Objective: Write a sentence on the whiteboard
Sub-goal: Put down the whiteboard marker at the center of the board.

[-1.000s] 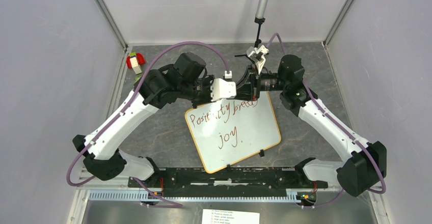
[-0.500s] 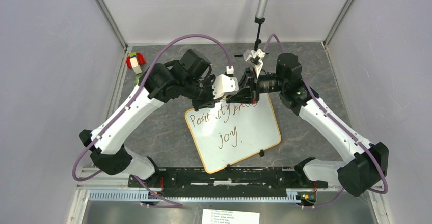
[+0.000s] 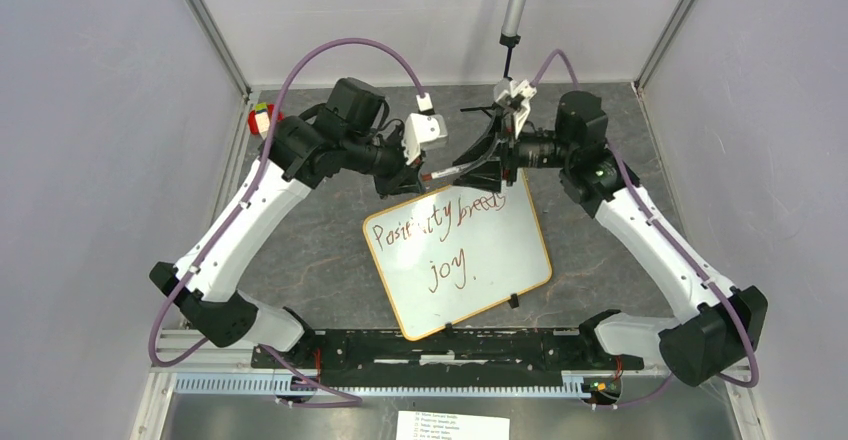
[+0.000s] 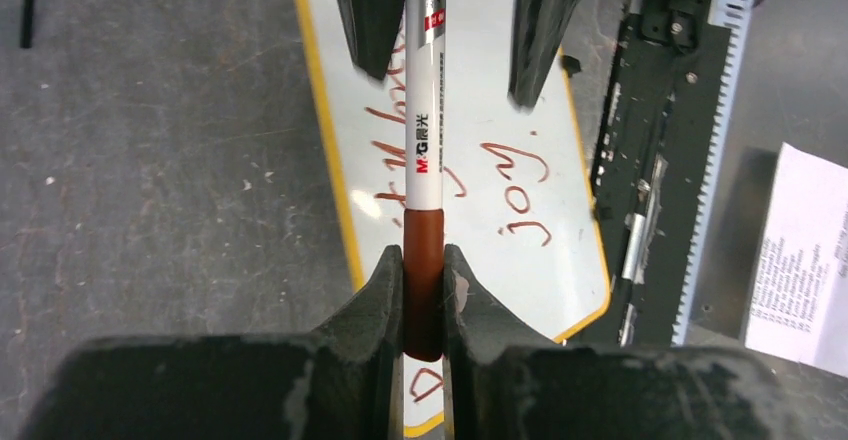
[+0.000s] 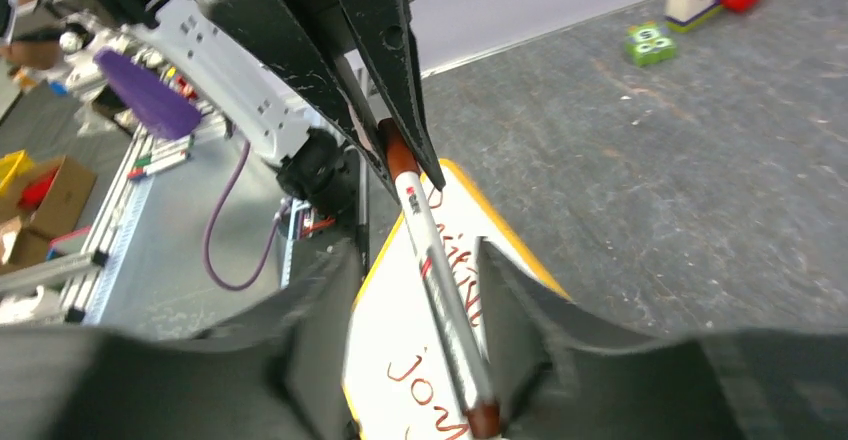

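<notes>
The whiteboard (image 3: pixel 480 270) lies flat on the table with the sentence (image 3: pixel 450 222) in brownish-red on it, "joy." (image 4: pixel 520 190) on the lower line. Above the board's far edge a white marker (image 3: pixel 447 172) hangs level between the two grippers. My left gripper (image 4: pixel 424 255) is shut on the marker's brown-red end (image 4: pixel 423 280). My right gripper (image 5: pixel 415 250) stands open around the marker's other end (image 5: pixel 445 305), with a gap on the left side. The barrel lies close to the right finger (image 5: pixel 520 300).
Coloured toy blocks (image 3: pixel 265 118) sit at the far left by the wall. A black stand with a white pole (image 3: pixel 510 100) rises at the back centre. A printed paper sheet (image 3: pixel 452 426) lies beyond the black rail (image 3: pixel 440 345) at the near edge.
The right gripper has opened around the marker. Both arms have pulled back toward the far wall, and the left wrist has drawn left, exposing the marker between the grippers.
</notes>
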{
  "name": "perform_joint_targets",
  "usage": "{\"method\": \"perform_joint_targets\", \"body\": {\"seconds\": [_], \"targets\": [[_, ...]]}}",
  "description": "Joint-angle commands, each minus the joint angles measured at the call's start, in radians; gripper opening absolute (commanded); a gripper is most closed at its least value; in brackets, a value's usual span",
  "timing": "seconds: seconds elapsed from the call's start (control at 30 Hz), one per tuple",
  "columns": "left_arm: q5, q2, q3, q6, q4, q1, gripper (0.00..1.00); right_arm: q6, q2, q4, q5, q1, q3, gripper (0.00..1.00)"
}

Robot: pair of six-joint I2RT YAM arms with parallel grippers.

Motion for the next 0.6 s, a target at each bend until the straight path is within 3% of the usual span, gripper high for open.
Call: {"method": "perform_joint_targets", "body": {"seconds": [0.0, 0.1, 0.17, 0.27, 0.4, 0.57], "targets": [[0.025, -0.051, -0.031, -0.044, 0.097, 0.065, 0.02, -0.003, -0.001, -0.012, 0.037, -0.08, 0.121, 0.59], [0.019, -0.064, -0.068, -0.028, 0.098, 0.102, 0.02, 0.02, 0.008, 0.006, 0.047, -0.149, 0.192, 0.85], [0.017, -0.067, -0.085, -0.022, 0.099, 0.133, 0.02, 0.042, 0.015, 0.027, 0.042, -0.184, 0.227, 0.96], [0.012, -0.059, -0.096, -0.033, 0.1, 0.207, 0.02, 0.056, 0.018, 0.036, 0.031, -0.219, 0.252, 0.98], [0.014, -0.027, -0.115, -0.09, 0.122, 0.407, 0.02, 0.036, 0.001, 0.017, 0.014, -0.249, 0.216, 0.98], [0.027, 0.037, -0.195, -0.103, 0.152, 0.648, 0.03, -0.102, -0.034, -0.117, 0.029, -0.254, 0.161, 0.98]]}}
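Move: The left hand already pinches the marker by its brown end; the marker's middle lies some 6 cm to that hand's right and 1 cm ahead, near hand height. The whiteboard's centre is about 7 cm right, 5 cm back and 28 cm below; the green block lies 29 cm left, 13 cm ahead and 27 cm down. From the right hand, its part-open fingers around the marker's other end, the marker's middle is about 3 cm left, level fore and aft. Keeping its pinch on the marker's brown end, the left hand swings it left and forward, about 17 cm in all and sinking slightly, away from the written board towards the green block's side, turning some 30 degrees counter-clockwise. The right fingers spread wide from around the other end as that hand backs off up, forward and right, turning about 15 degrees clockwise. ##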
